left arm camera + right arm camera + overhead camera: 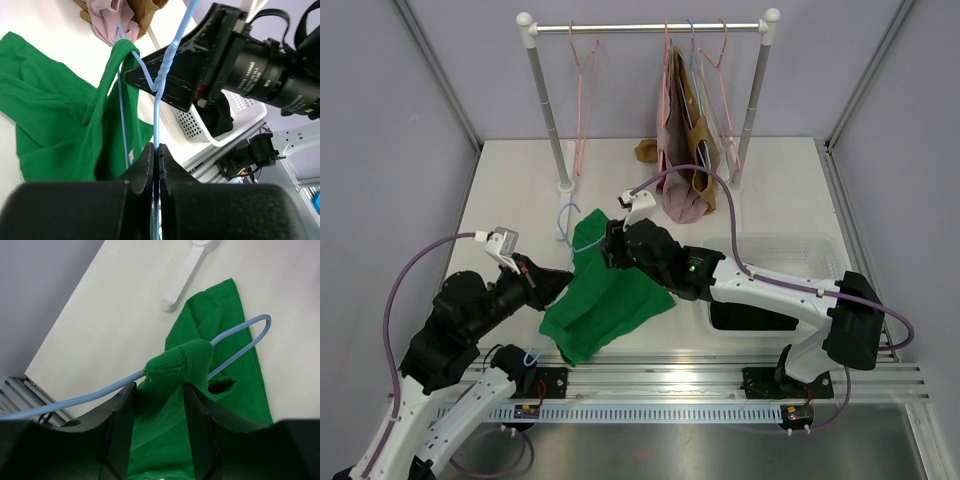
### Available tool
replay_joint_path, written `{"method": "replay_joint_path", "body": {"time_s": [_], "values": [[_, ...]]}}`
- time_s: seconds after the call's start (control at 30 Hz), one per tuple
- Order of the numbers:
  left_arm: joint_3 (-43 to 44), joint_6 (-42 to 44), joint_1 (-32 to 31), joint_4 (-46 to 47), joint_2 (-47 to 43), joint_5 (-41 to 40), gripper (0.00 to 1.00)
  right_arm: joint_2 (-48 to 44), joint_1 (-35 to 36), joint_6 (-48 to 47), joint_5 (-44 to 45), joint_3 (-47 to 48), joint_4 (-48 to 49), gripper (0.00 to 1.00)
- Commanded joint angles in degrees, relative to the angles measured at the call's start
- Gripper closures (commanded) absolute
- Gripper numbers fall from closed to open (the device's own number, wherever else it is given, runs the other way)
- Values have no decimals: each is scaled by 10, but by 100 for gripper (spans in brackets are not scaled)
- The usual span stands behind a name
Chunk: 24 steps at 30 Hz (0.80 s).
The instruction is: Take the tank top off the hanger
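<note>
The green tank top (605,300) lies on the table, one strap still over the light-blue wire hanger (568,215). My left gripper (568,278) is shut on the hanger's wire; in the left wrist view the wire (165,65) runs between the closed jaws of that gripper (156,147), and the tank top (50,125) hangs to the left. My right gripper (608,245) is at the strap. In the right wrist view its jaws (159,387) stand open on either side of the green strap (187,360), which is folded over the hanger (100,392).
A clothes rack (650,28) stands at the back with pink hangers and pink and brown garments (685,150). A white basket (790,265) with a dark item sits at the right. The rack's white foot (185,280) lies beyond the strap.
</note>
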Motion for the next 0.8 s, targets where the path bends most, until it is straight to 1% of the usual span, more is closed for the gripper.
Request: {"method": "replay_joint_path", "body": {"time_s": [0.0, 0.03, 0.07, 0.1, 0.13, 0.27, 0.33, 0.4, 0.43, 0.53, 0.57, 0.6, 0.67, 0.77], "values": [[6, -11, -2, 55, -3, 29, 100, 2, 0, -12, 36, 17, 22, 51], [9, -11, -2, 54, -3, 32, 100, 2, -3, -13, 34, 15, 24, 58], [10, -12, -2, 54, -2, 31, 100, 3, -6, -12, 31, 12, 25, 67], [11, -10, -2, 53, -2, 29, 100, 3, -7, -12, 31, 12, 24, 79], [11, -9, -2, 52, -3, 27, 100, 0, -9, -13, 36, 12, 23, 100], [18, 11, -2, 20, 5, -2, 100, -11, -10, -19, 66, 4, 14, 100], [20, 19, -2, 8, 10, -7, 100, -17, -21, -27, 91, 4, -8, 100], [21, 29, -2, -4, 12, 12, 100, -17, -38, -34, 103, -1, -28, 100], [21, 30, -2, -6, 9, 20, 100, -18, -63, -38, 114, -6, -30, 100], [11, 31, -2, 7, 6, 85, 100, -23, -113, -44, 118, -35, -24, 100], [9, 29, -2, 12, 8, 131, 100, -23, -125, -44, 115, -47, -23, 100], [4, 27, -2, 16, 7, 143, 100, -20, -134, -45, 108, -50, -23, 100], [-1, 19, -2, 24, -7, 142, 100, -17, -151, -47, 104, -57, -27, 100], [1, 14, -2, 30, -28, 119, 100, -11, -158, -37, 82, -71, -31, 100]]}}
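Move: The green tank top's strap, still looped over the blue hanger's arm, sits between the right hand's open fingers, about 1 cm ahead and 1 cm left. The hanger's tip is about 5 cm ahead and 2 cm right, at much the same height; the tank top's body lies roughly 8 cm back, 1 cm left and 15 cm below. From the left hand, shut on the hanger, the strap is about 7 cm ahead and 8 cm right, roughly level. The right fingers pinch the strap and pull it about 15 cm rightward and forward, sinking, past the hanger's tip. ##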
